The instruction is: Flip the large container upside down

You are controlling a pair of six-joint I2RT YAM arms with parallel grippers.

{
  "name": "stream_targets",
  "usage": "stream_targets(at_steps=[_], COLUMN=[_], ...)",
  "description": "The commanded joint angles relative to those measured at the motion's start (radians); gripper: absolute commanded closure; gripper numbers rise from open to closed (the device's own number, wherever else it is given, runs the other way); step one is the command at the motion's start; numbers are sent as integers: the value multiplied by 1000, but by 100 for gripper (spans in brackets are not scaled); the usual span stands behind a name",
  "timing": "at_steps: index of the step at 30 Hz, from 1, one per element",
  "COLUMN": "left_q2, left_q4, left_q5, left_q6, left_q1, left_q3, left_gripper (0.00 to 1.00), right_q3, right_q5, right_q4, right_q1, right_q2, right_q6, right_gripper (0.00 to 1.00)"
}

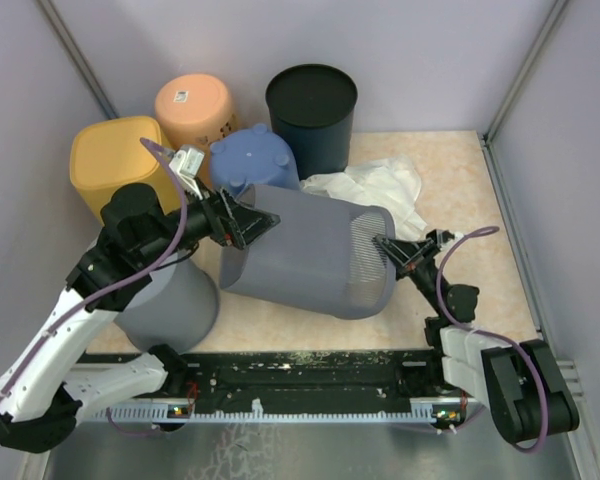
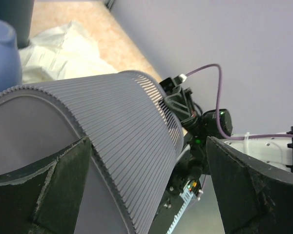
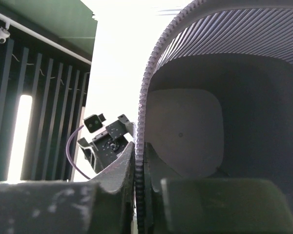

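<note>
The large grey ribbed container [image 1: 310, 262] is held tilted over mid-table, its open mouth facing right. My right gripper [image 1: 388, 245] is shut on the mouth's rim. In the right wrist view the beaded rim [image 3: 142, 122] is pinched between my right gripper's [image 3: 139, 163] two fingers, one inside and one outside the wall. My left gripper [image 1: 248, 222] stands open at the container's closed left end. In the left wrist view its wide-apart fingers [image 2: 63, 180] straddle the ribbed wall [image 2: 117, 122], and the left one lies against the container's base end.
Behind the container stand a yellow tub [image 1: 115, 160], an orange tub [image 1: 195, 105], a blue tub [image 1: 252, 158] and a black bin [image 1: 312, 105]. A crumpled white bag [image 1: 375, 185] lies at the back right. A second grey container [image 1: 175, 305] sits under my left arm.
</note>
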Motion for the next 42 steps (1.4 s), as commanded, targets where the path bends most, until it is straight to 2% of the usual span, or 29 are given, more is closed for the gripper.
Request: stream_targets(at_steps=[1,4,5,11,13,17,20,24,33,38,42], left_q2=[49,62,67,86,92,113,133,164,193,201,197], left_q4=[155,176,178,271,320,382,407,434,435,435,330], left_q5=[312,323,324,367,385,408,424,446,444,443,434], left_q6=[-108,-109,-108,-162,-188,-214,-219,-224,-202,-200,-110], left_q1=[-45,-45,-45,-45,-45,-45,-47,-47,-47,-46,-47], left_q3=[-32,-26,-30,-132,-171,-215,-220,-221,-207,-193,-106], left_gripper=[0,0,0,0,0,0,0,0,0,0,0], right_q3=[-115,-115,-115,-106,-87,11,78,110,303,441,618], right_q5=[9,-11,-15,-12,-7,36,93,131,303,404,497], right_q4=[94,5,-35,-383,-560,-1115,-1383,-1546,-1843,-1931,-2007], right_q1=[19,18,18,19,18,17,16,17,17,17,17], right_q2=[-16,-41,-54,-236,-329,-542,-646,-662,-512,-452,-432], right_q6=[-35,-69,-81,-173,-222,-402,-523,-594,-794,-899,-1041], right_gripper=[85,60,56,47,45,38,26,16,14,14,13])
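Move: Beside the open left hand, the large container lies raised and tipped, its middle about 11 cm to the right and 14 cm below. The upturned blue bin stands roughly 17 cm ahead of this hand and the upturned grey tub some 22 cm to its left, both about 20 cm below. The right hand already pinches the container's rim, with the container's middle about 15 cm to its left and 4 cm lower. Opening at once, the right fingers release the rim; that hand sinks some 18 cm, then turns back up a few centimetres while easing right and rolling clockwise as seen from behind. The wide-open left hand leads the container's bottom end over, rising about 3 cm and sweeping right and slightly back by about 9 cm, turning clockwise, then coming down onto the upturned bottom. ##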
